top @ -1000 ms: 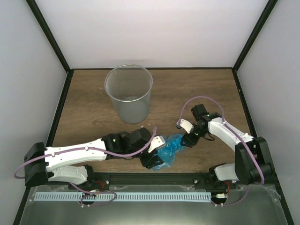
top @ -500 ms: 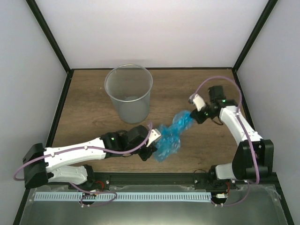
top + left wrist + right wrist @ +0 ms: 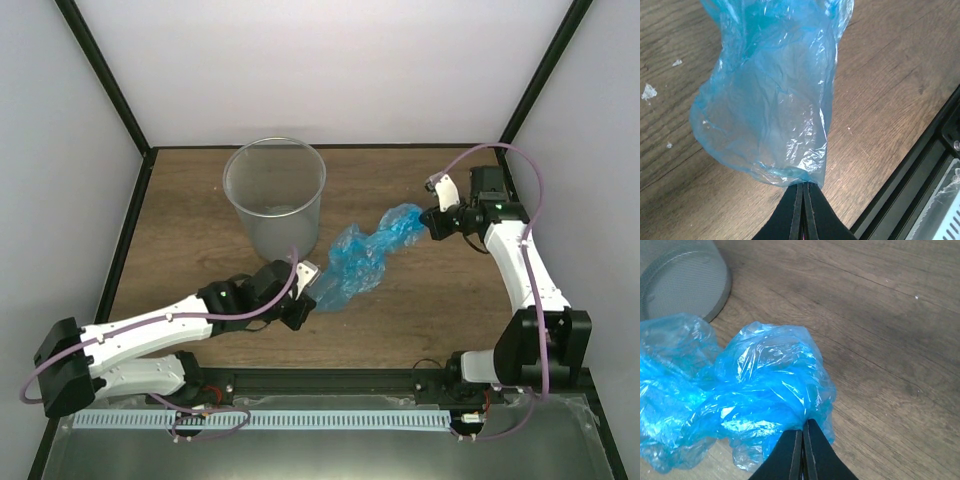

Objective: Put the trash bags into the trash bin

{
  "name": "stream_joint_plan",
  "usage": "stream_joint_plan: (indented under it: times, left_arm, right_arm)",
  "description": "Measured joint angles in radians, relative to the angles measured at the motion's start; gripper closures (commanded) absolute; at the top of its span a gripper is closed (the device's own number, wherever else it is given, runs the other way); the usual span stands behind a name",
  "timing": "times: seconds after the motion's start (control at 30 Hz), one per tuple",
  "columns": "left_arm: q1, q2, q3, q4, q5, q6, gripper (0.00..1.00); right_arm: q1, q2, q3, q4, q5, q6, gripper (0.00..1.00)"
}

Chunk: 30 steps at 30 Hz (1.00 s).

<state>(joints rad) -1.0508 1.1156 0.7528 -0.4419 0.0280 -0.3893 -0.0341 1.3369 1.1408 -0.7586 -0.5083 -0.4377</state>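
A crumpled light-blue trash bag [image 3: 365, 255] is stretched between my two grippers above the wooden table. My left gripper [image 3: 312, 290] is shut on its lower left end, just in front of the trash bin's base; the film [image 3: 770, 100] bulges out from the pinched jaws of that gripper [image 3: 805, 186]. My right gripper [image 3: 428, 220] is shut on the upper right end, where the plastic [image 3: 755, 390] bunches at the closed tips of the gripper [image 3: 803, 424]. The trash bin [image 3: 275, 200], a round translucent grey bucket, stands upright at the back left, and its base [image 3: 685, 282] shows in the right wrist view.
The wooden table [image 3: 420, 310] is bordered by black frame posts and white walls. A black rail [image 3: 330, 380] runs along the near edge, seen also at the lower right [image 3: 920, 175] of the left wrist view. Small white flecks [image 3: 649, 91] lie on the wood.
Both grippers have shut on the bag. The right arm drew its end back and to the right; the left moved left toward the bin. The bag went from a crumpled heap to stretched out.
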Motion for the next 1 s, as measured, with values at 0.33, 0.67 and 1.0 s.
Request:
stream_joint_plan:
  times: [0.33,0.67,1.0]
  left_arm:
    - [0.002,0.011,-0.023,0.016,0.002,-0.012,0.96]
    - [0.001,-0.01,0.006,0.018,0.042,0.005,0.22]
    - [0.001,-0.101,0.066,0.013,0.066,0.015,0.1]
  right_arm:
    - [-0.072,0.124,-0.031,0.086,0.097,0.182,0.93]
    - [-0.087,0.005,-0.065,0.105,0.107,0.191,0.36]
    - [-0.086,-0.106,-0.109,0.047,0.059,0.078,0.35]
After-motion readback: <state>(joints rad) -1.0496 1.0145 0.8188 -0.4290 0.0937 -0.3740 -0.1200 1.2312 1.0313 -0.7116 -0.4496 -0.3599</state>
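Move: The blue bag is already strung between both shut grippers: its middle lies about 10 cm ahead and 13 cm right of the left hand, some 3 cm lower, and about 9 cm back and 14 cm left of the right hand, some 9 cm lower. The trash bin stands roughly 23 cm ahead and 4 cm left of the left hand, or 4 cm ahead and 31 cm left of the right hand. Right and down the right hand swings, about 5 cm each way with some forward, turning clockwise nearly 20 degrees, while the left sinks slightly and keeps its pinch on the near end. Then both sets of fingers open wide and let go of the bag: the left rises about 7 cm, the right draws up and back, easing slightly left and partly turning back. ##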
